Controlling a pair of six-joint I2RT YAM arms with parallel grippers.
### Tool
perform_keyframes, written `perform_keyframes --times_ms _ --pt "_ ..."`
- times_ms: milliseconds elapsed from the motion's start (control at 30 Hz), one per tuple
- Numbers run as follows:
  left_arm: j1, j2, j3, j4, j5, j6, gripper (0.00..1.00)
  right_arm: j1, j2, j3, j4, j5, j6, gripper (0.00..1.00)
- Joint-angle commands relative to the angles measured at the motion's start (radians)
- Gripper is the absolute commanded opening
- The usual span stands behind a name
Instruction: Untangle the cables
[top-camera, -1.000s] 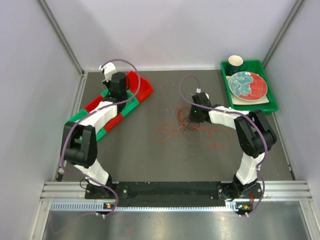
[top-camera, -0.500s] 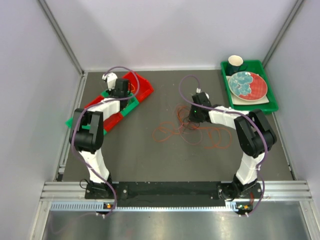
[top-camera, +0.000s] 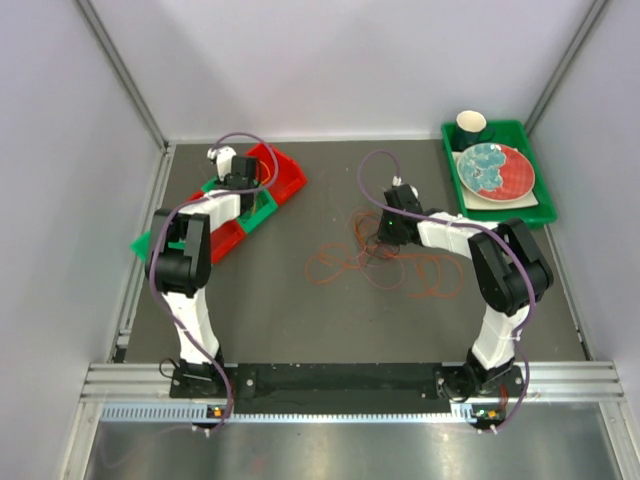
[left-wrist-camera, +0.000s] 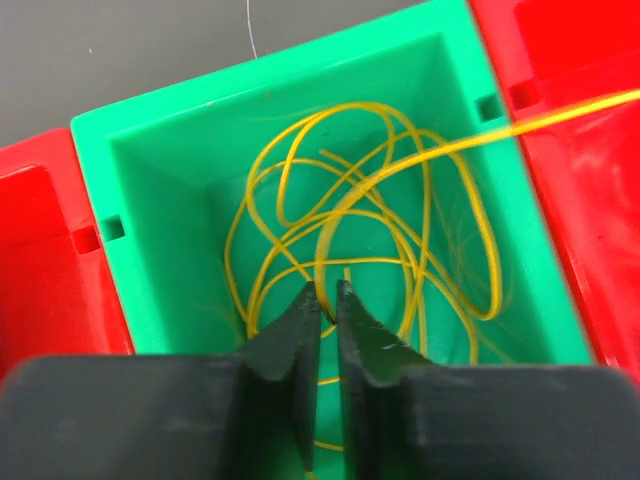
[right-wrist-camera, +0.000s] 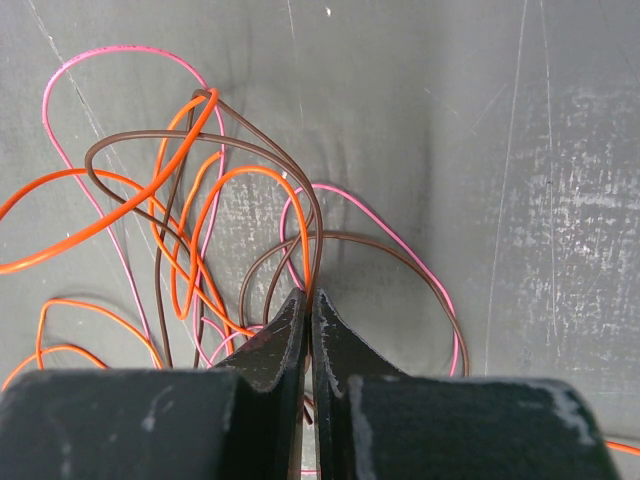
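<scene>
A yellow cable (left-wrist-camera: 400, 160) lies coiled in a green bin (left-wrist-camera: 150, 200), with one strand running out over the red bin (left-wrist-camera: 570, 200) on the right. My left gripper (left-wrist-camera: 328, 290) hangs over that bin (top-camera: 262, 203), its jaws a narrow gap apart with a yellow strand loose between the tips. The other cables (top-camera: 380, 262) lie tangled mid-table: orange (right-wrist-camera: 130, 205), dark brown (right-wrist-camera: 250, 150) and pink (right-wrist-camera: 120, 50) loops. My right gripper (right-wrist-camera: 308, 294) is shut on orange and brown strands in the middle of the tangle.
A row of red and green bins (top-camera: 225, 225) runs diagonally at the back left. At the back right, a green tray (top-camera: 500, 207) holds a plate (top-camera: 495, 170) and a dark cup (top-camera: 470, 125). Walls close in on three sides.
The left arm has folded in, its elbow moving right and up while the gripper shifted slightly over the bins. Its jaws have parted a little. The right arm has not moved.
</scene>
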Motion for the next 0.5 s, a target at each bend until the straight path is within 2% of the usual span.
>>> perform_keyframes --times_ms 0,133,300,467 --pt "0.008 -0.046 0.054 -0.046 0.040 0.011 0.23 0.014 0.009 0.026 -0.001 -0.006 0.003 0.00" --pt "0.008 -0.129 0.055 -0.052 0.048 0.040 0.46 0.017 0.006 0.031 -0.001 -0.012 0.004 0.00" --pt "0.006 -0.193 0.064 -0.064 0.063 0.052 0.50 0.025 0.002 0.033 -0.003 -0.012 0.004 0.00" --pt "0.006 -0.258 0.083 -0.057 0.159 0.066 0.50 0.034 0.000 0.031 -0.004 -0.010 0.007 0.00"
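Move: The yellow cable is still between the left hand's nearly shut fingertips, most of it coiled in the green box. The middle of that box is about 2 cm ahead of the left hand and 4 cm below. The far red box adjoins it, roughly 10 cm ahead and 8 cm right of the hand; the near red box is some 6 cm back and 9 cm left. From the right hand, the green box lies about 13 cm ahead and 37 cm left, level in height. The yellow cable is let go over the green box: the left fingers part to about half their full opening while the hand barely shifts. The left hand then rises ever faster, about 8 cm nearly straight up away from the box, drifting hardly 1 cm to the right and turning only some 5–10 degrees. ##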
